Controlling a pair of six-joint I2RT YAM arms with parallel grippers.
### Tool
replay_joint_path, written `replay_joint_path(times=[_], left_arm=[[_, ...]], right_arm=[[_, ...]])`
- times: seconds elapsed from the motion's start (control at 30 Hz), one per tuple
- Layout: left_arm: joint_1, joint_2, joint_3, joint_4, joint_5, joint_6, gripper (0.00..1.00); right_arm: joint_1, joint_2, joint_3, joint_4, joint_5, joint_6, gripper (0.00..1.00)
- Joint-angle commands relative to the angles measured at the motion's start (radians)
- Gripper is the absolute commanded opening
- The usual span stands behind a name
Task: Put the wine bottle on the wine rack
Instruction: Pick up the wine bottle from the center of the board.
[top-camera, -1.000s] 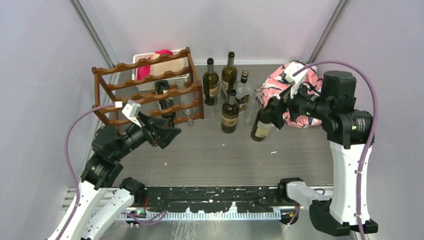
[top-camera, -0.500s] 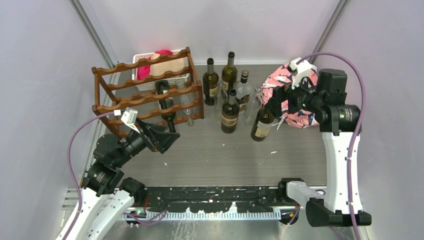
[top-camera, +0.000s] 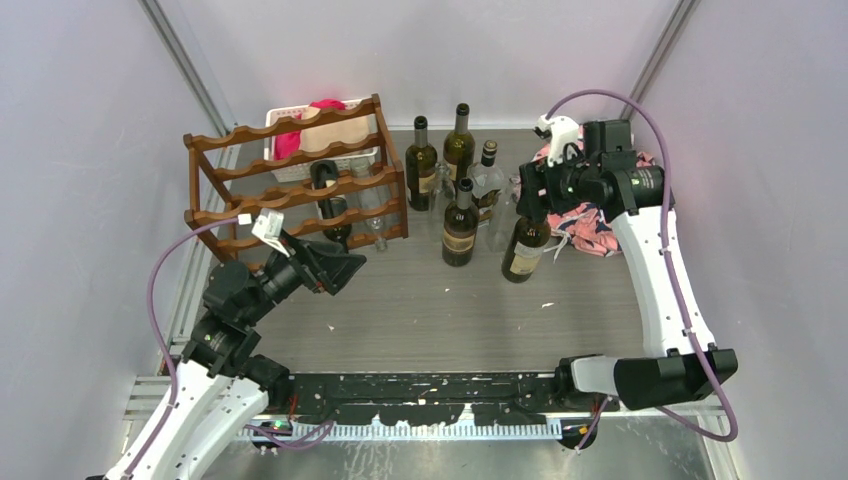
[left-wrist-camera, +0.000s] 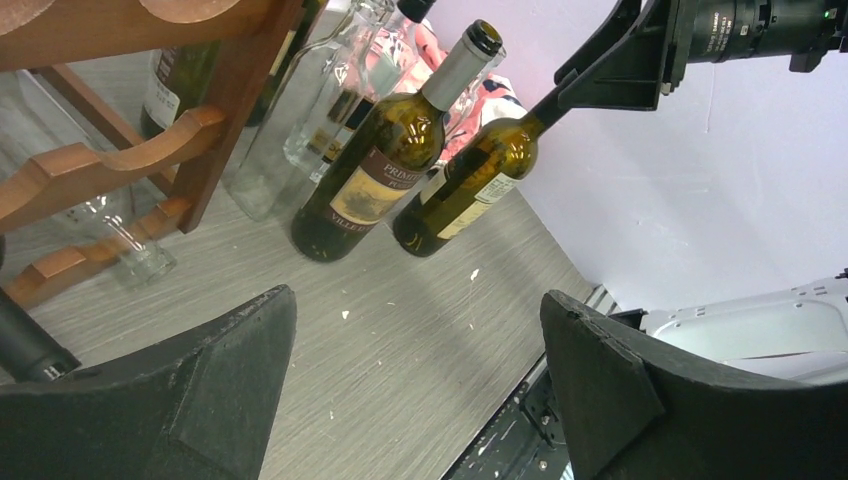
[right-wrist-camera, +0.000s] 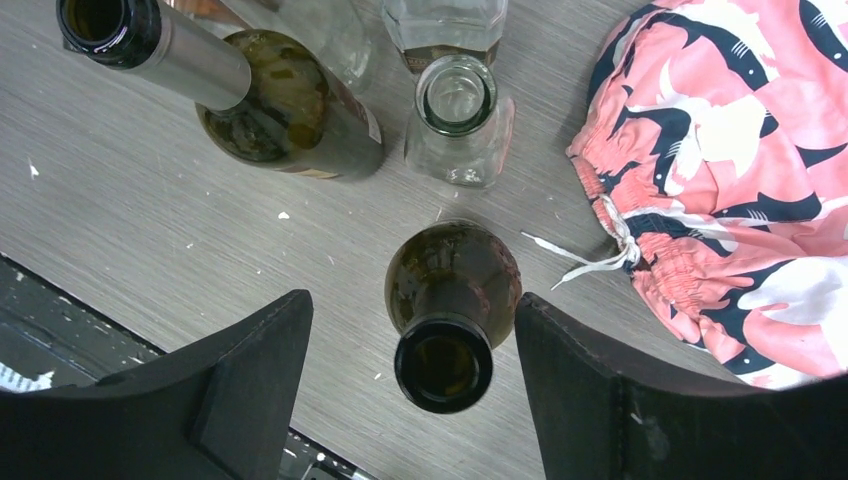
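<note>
The wine bottle (top-camera: 525, 250), dark green with a cream label, stands upright right of centre. My right gripper (top-camera: 530, 197) hangs straight over it, open, one finger on each side of the neck with a gap on both sides. From the right wrist, the bottle's open mouth (right-wrist-camera: 443, 365) sits between the fingers of that gripper (right-wrist-camera: 410, 300). The wine rack (top-camera: 300, 180), reddish-brown with scalloped rails, stands at the back left; a dark bottle (top-camera: 328, 200) and a clear one lie in it. My left gripper (top-camera: 345, 268) hovers open and empty in front of the rack.
Several other bottles cluster between rack and wine bottle: a dark labelled one (top-camera: 460, 228), two green ones behind (top-camera: 421, 165), and clear glass ones (top-camera: 490, 180). A pink patterned cloth (top-camera: 595, 225) lies to the right. A white basket (top-camera: 290, 125) holding cloths sits behind the rack.
My right arm has swung its gripper left and turned it downward over the wine bottle's neck, and its jaws have narrowed somewhat. The left gripper has shifted slightly.
</note>
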Motion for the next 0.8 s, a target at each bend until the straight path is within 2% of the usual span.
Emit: replay_joint_path(times=[0.0,0.23,0.43,0.47,0.57,0.63,0.77], left_arm=[[0.006,0.019,-0.029,0.194,0.026,-0.035,0.91],[0.006,0.013,-0.067,0.242,0.043,-0.039,0.9],[0.006,0.011,-0.08,0.247,0.034,-0.037,0.9],[0.006,0.014,-0.079,0.247,0.035,-0.037,0.9],[0.005,0.018,-0.074,0.247,0.044,-0.037,0.9],[0.006,0.021,-0.07,0.247,0.056,-0.035,0.9],[0.005,0.046,-0.067,0.27,0.109,-0.061,0.9]], right_arm=[[0.041,0.012,0.003,0.034,0.106,-0.003,0.74],[0.074,0.011,-0.021,0.021,0.163,-0.01,0.61],[0.079,-0.001,-0.042,0.039,0.169,-0.012,0.41],[0.079,0.0,-0.041,0.041,0.171,-0.013,0.37],[0.08,0.0,-0.035,0.032,0.171,-0.019,0.13],[0.079,-0.008,-0.017,0.009,0.155,-0.029,0.02],[0.06,-0.038,0.04,-0.078,-0.001,-0.062,0.01]])
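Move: The wine bottle to be gripped stands upright right under the right hand, its neck already between the open fingers and its middle some 14 cm below. From the right hand, a clear bottle stands about 6 cm left and 6 cm ahead, a dark bottle about 14 cm left and 3 cm ahead, and the shark cloth some 16 cm right and 15 cm ahead. From the left hand, the wine bottle is roughly 36 cm right and 11 cm ahead. Down by about 2.5 cm, almost straight, the right hand sinks over the bottle's neck, rolling a little (some 8 degrees, its left side dipping). The fingers close on the way from wide to less than half open and pinch the neck below the mouth, a grip that wasn't there before; the hand then stays at that height. ##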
